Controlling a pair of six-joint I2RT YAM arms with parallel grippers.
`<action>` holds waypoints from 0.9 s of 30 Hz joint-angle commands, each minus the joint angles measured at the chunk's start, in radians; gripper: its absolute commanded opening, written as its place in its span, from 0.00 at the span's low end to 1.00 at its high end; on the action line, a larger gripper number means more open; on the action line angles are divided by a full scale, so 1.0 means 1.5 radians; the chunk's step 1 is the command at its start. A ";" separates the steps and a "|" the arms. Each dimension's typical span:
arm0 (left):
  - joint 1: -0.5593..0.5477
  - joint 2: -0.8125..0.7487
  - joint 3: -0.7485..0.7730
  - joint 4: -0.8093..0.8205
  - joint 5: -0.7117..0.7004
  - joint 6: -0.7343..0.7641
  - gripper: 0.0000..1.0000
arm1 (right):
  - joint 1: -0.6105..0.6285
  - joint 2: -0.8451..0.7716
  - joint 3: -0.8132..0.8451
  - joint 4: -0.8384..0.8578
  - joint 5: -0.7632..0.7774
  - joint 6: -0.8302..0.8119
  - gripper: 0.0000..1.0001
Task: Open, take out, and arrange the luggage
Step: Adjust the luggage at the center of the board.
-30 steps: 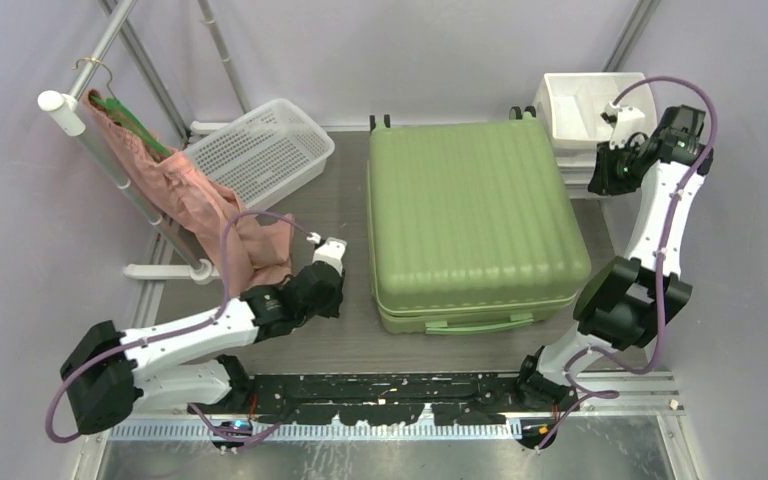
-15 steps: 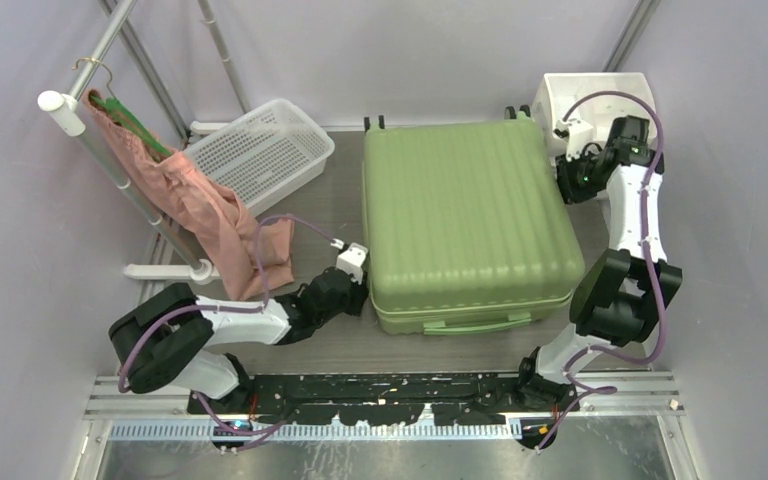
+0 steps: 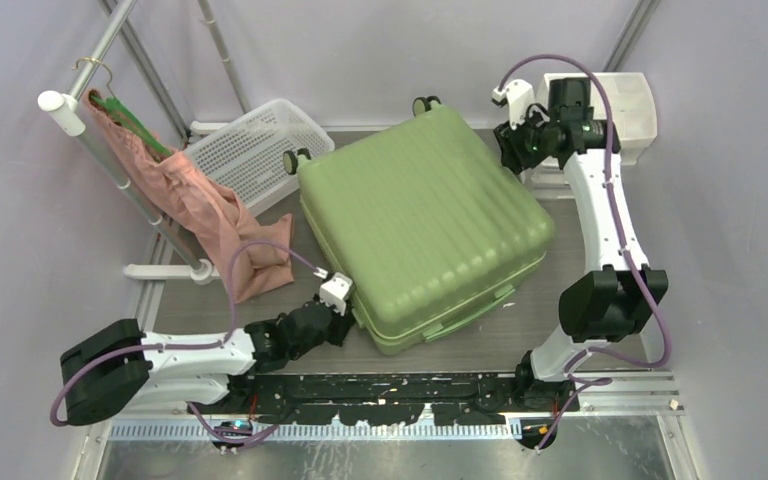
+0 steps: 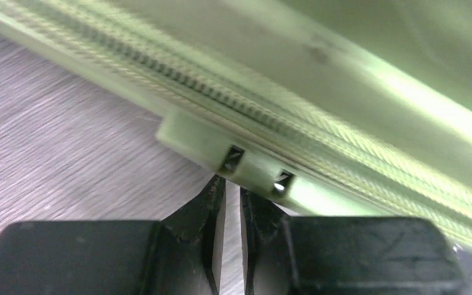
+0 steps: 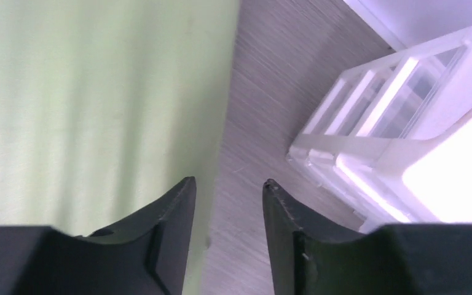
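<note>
The luggage point(image 3: 420, 225), a light-green ribbed hard-shell suitcase, lies shut and skewed on the table, its wheels point(image 3: 292, 160) pointing to the far left. My left gripper point(image 3: 348, 318) is low at its near-left corner. In the left wrist view the left gripper point(image 4: 232, 184) shows only a thin slit with nothing in it, its tips just under the green zip-lock block point(image 4: 221, 147) on the zipper seam. My right gripper point(image 3: 510, 155) hovers at the far right corner. In the right wrist view the right gripper point(image 5: 228, 183) is open and empty, beside the shell point(image 5: 86, 92).
A white mesh basket point(image 3: 260, 150) sits at the far left, with a pink garment point(image 3: 200, 210) hanging from the rail point(image 3: 110, 150) beside it. A white plastic drawer unit point(image 3: 630, 110) stands at the far right, close behind my right gripper, its frame point(image 5: 393, 123) beside the fingers.
The suitcase has swung anticlockwise, its wheels moving left. My right arm swept left along its far corner and opened. My left gripper slid nearer along the left side.
</note>
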 commanded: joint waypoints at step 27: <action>-0.169 0.295 0.154 0.287 0.100 0.084 0.49 | 0.139 -0.261 -0.073 -0.253 -0.277 -0.041 0.97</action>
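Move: The luggage's middle lies about 22 cm ahead of my left hand, 17 cm to its right and 6 cm higher, with its near-left corner right at my fingers. The pink trousers' lower end is some 18 cm ahead and 19 cm left of that hand, the white basket about 40 cm ahead and 18 cm left. From my right hand the luggage's middle lies 12 cm back, 16 cm left and 15 cm down; the white drawers stand some 16 cm right, 5 cm farther out and 12 cm lower. My left fingers, already against the luggage's near-left side, push its near end to the right in a low sweep of about 24 cm, turning clockwise; then I come free, draw back towards my base and slightly left, opening partway. Meanwhile my right hand leaves the far-right side, pulls back about 21 cm over the luggage's top, rising then sinking a little, going slightly right and then left, turning counter-clockwise and opening wide. ##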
